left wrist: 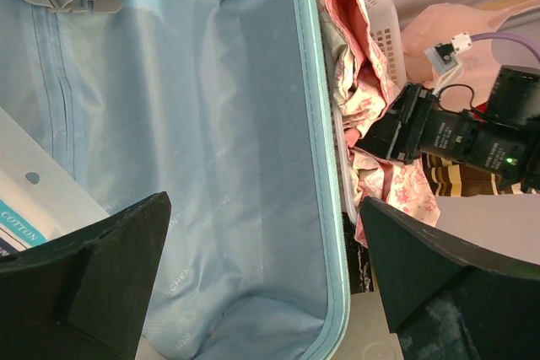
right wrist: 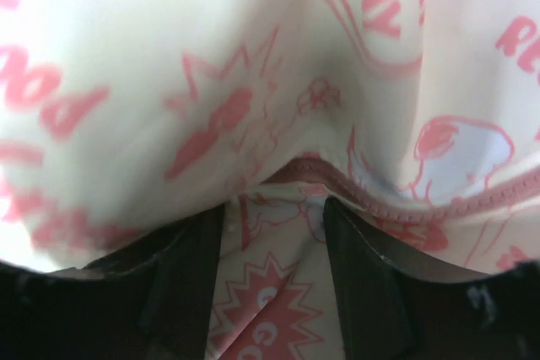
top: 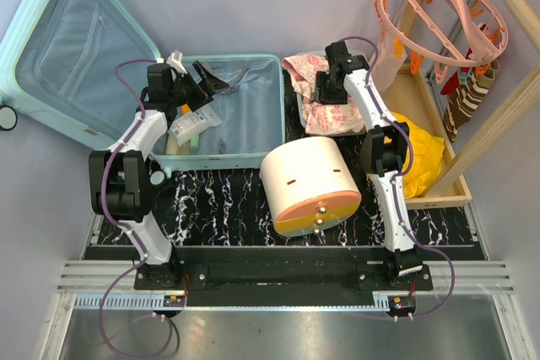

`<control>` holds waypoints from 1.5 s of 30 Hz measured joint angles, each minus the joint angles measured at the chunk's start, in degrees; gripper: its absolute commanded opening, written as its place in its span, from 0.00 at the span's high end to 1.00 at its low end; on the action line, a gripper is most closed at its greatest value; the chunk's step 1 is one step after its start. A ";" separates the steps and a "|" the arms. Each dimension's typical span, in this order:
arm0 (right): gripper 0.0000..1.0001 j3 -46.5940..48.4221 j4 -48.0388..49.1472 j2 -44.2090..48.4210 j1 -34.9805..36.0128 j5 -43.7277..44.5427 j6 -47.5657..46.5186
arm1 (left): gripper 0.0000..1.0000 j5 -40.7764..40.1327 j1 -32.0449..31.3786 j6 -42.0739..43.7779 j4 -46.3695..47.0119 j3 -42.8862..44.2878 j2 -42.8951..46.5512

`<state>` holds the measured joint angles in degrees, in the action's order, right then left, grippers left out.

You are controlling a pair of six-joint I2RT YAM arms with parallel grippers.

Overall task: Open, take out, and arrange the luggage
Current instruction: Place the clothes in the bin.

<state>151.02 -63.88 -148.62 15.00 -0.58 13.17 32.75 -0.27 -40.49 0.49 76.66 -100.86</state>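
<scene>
The pale mint-blue luggage (top: 245,107) lies open at the back of the table, its lid (top: 67,48) leaning back to the left. My left gripper (top: 198,90) hovers open over the grey-blue lining (left wrist: 211,107), and nothing sits between its fingertips (left wrist: 263,217). My right gripper (top: 325,86) is pushed down into a cream cloth with pink print (top: 325,99) that lies in a white basket (left wrist: 384,27) just right of the luggage. Its jaws (right wrist: 274,217) stand apart with the cloth (right wrist: 253,56) bunched between and over them.
White packets and a tube (top: 192,124) lie in the luggage's left end. A cream cylinder with an orange end (top: 308,183) rests on the marble mat in front. A yellow bundle (top: 422,153), a wooden rack (top: 498,115) and a pink clip hanger (top: 443,14) stand at the right.
</scene>
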 measured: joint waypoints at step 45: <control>0.66 -1.44 21.64 -0.55 -0.87 -7.63 14.40 | 0.01 -1.70 3.32 4.68 -4.96 -1.05 4.50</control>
<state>149.58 -42.24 -149.16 14.13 -8.21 27.57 31.05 3.05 -35.81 -4.47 75.61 -96.36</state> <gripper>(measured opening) 0.352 0.987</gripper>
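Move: Some 7 cm left and 6 cm ahead of the right hand, at about fingertip height, lies the fold of patterned clothes hanging over the bin's forward left corner. The bin's middle is about 3 cm to this hand's right and 4 cm below. The suitcase's right rim is roughly 12 cm left and 3 cm back, the cream case about 26 cm back and 4 cm left. From the left hand the fold is about 24 cm right, 7 cm ahead and 12 cm lower. Lifting off the clothes by about 15 cm, the right hand arcs left and forward, tilting its fingers outward and partly closing them, then drops some 11 cm onto the fold at the bin's forward left corner. There it draws back to the right, still edging forward, turning clockwise and narrowing its grip on the cloth. The open left hand eases about 3 cm left. ##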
